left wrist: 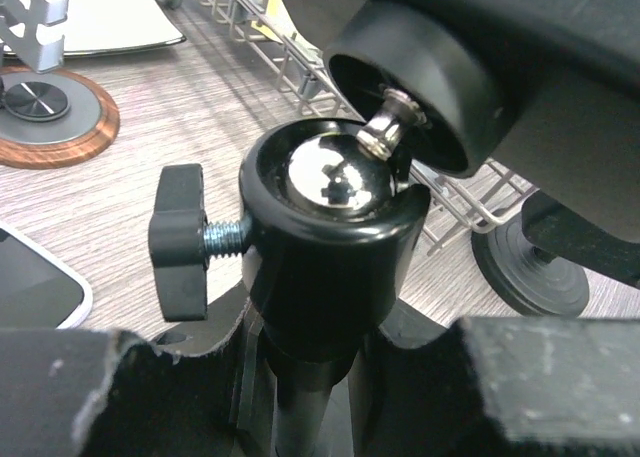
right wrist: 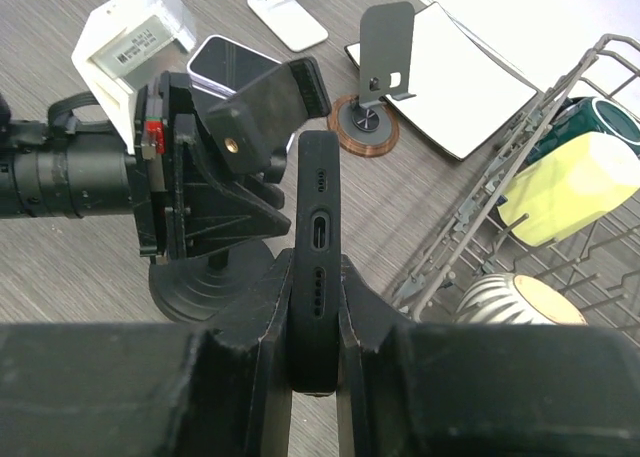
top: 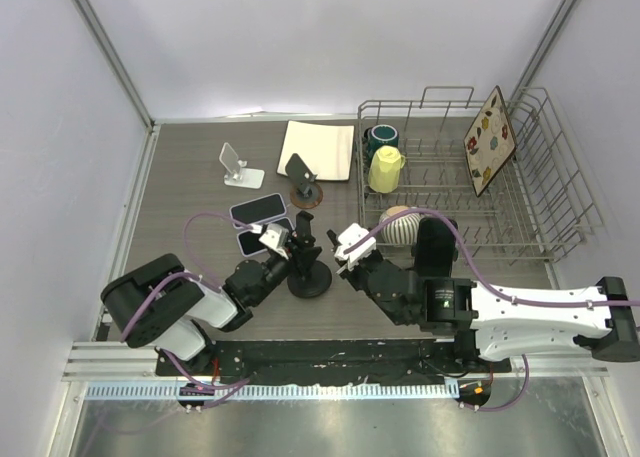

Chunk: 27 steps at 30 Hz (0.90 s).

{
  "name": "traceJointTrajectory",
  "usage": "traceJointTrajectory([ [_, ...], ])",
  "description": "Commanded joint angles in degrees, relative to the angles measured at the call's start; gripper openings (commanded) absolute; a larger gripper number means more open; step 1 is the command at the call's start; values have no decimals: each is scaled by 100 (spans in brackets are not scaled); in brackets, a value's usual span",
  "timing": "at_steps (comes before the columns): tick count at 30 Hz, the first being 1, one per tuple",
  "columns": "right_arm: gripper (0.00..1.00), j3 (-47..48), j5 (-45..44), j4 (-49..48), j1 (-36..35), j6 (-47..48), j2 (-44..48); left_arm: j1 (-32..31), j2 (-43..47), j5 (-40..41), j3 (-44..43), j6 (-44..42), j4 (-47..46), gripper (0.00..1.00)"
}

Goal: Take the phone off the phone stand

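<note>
The phone, in a black case, is seen edge-on with its port facing the right wrist camera. My right gripper is shut on it, one pad on each face. It sits just right of the black phone stand, close beside the stand's clamp, which has nothing in it. The stand's round base is held up off the table. My left gripper is shut around the stem under the stand's ball head. In the top view the left gripper and the right gripper meet at the stand.
Two phones lie flat left of the stand. Behind are a white stand, a dark stand on a brown disc and a white pad. A wire dish rack at right holds mugs, a bowl and a plate.
</note>
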<state>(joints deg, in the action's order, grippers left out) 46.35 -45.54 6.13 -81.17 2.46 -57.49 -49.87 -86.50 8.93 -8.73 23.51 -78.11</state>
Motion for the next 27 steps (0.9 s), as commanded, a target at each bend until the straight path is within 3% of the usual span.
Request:
traceJointTrajectory([
  [1,1,375,115,-552,4,79,396,-49,-113,-330,-172,-337,-12,0],
  [15,1,243,168,-578,-4,238,792,91,-271,-339,-1042,-980,68,0],
  [27,1,287,265,-323,4,167,1135,969,-1641,-1138,-2597,-953,-425,0],
])
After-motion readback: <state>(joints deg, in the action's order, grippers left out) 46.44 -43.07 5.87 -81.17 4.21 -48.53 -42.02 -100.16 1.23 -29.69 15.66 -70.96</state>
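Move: The left hand already grips the emptied black phone stand by its neck; the free table spot for it lies about 11 cm ahead and 3 cm right, some 10 below. From that hand the wooden-based stand is about 21 cm ahead and 1 left, the nearer lying phone 10 ahead and 9 left. The right hand holds the removed phone, with the black stand roughly 9 cm left, level with it and 14 below. Left hand carries the gripped stand 9 cm forward, 4 right; the right raises the phone about 4 cm. ##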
